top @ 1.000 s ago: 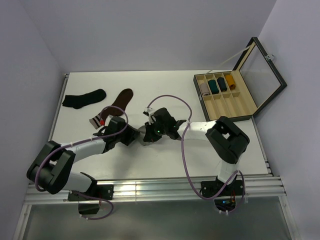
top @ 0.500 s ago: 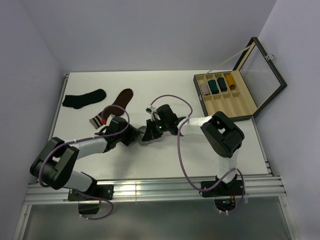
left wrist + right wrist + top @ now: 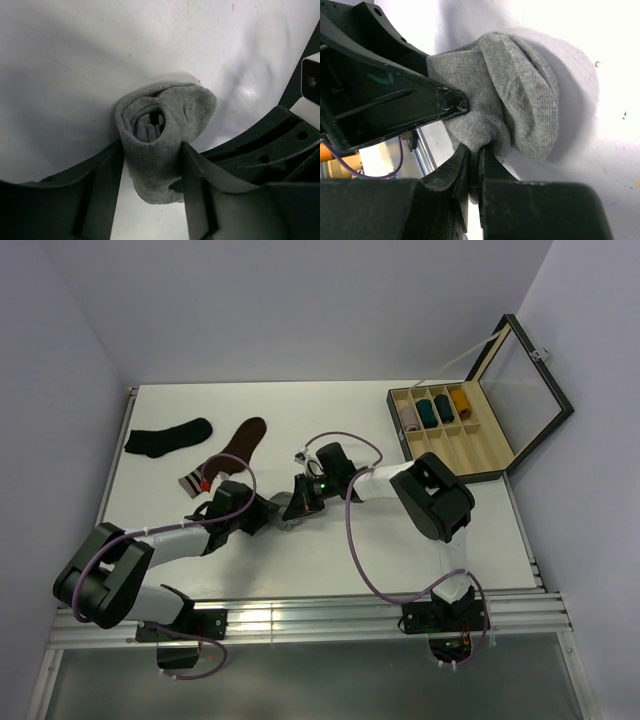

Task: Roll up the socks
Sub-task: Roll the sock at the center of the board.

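A light grey sock (image 3: 160, 130), rolled into a short tube with an open end, lies on the white table. My left gripper (image 3: 150, 155) is shut on it, one finger pressing each side of the roll. From the other side, my right gripper (image 3: 474, 155) is shut on a pinched fold of the same grey sock (image 3: 520, 100). In the top view the left gripper (image 3: 268, 515) and right gripper (image 3: 295, 508) meet at mid-table, and only a sliver of the grey sock (image 3: 287, 521) shows between them.
A black sock (image 3: 168, 437) and a dark brown sock (image 3: 240, 445) with a pale striped cuff lie at the back left. An open wooden box (image 3: 470, 450) at the back right holds several rolled socks, with its glass lid (image 3: 525, 365) raised.
The right arm's wrist has swung toward the back, and its elbow left and back. Both grippers stay on the grey sock, which has barely shifted.
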`<state>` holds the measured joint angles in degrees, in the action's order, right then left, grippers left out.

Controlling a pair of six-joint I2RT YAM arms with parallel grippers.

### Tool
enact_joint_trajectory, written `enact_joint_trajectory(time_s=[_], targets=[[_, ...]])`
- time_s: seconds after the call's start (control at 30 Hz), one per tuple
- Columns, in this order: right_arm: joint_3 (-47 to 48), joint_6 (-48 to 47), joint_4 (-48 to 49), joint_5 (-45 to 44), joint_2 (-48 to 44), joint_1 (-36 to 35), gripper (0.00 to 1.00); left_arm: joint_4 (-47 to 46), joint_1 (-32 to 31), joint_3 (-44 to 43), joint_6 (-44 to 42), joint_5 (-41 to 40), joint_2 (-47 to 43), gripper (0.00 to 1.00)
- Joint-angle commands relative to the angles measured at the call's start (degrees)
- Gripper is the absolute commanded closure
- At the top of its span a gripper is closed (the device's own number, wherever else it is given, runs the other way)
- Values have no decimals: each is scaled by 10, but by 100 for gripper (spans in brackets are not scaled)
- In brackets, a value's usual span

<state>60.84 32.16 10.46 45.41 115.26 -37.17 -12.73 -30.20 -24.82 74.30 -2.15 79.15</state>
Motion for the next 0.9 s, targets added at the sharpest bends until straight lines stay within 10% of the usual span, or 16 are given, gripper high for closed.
enact_joint_trajectory(time_s=[0.0, 0.3, 0.6, 0.87], targets=[[8, -5, -57, -27, 30, 2, 96, 20, -1, 7, -9, -1, 5, 50], [-5, -76, -57, -101, -57, -11, 57, 53, 0, -14, -2, 15, 72, 99], [-94, -215, 0, -410, -238, -100, 39, 104, 0, -60, -36, 27, 93, 100], [-102, -315, 33, -500, -227, -187, 38, 121, 0, -83, -51, 37, 107, 100]])
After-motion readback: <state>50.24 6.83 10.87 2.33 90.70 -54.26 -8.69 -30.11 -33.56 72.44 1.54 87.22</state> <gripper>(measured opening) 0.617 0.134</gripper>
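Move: The grey sock's roll lies between the left hand's open fingers, its middle about 1 cm ahead, 2 cm to the right and 1 cm below. The brown sock's middle is some 15 cm ahead of that hand and 11 cm to its left; the black sock is about 20 cm ahead and 26 cm left, both roughly 3 cm lower. From the right hand, still pinching the sock, the roll sits about 1 cm ahead, 2 cm left and 1 cm below. The left fingers, already around the grey roll, close from about half open and pinch it while that hand eases roughly 2 cm to the right and 1.5 cm forward, staying low at the table. As they close, the right fingers open and let go of the sock, then that hand lifts away some 7 cm, rolling about 50 degrees so its forward side tips up, and shifts slightly right before coming back left. ##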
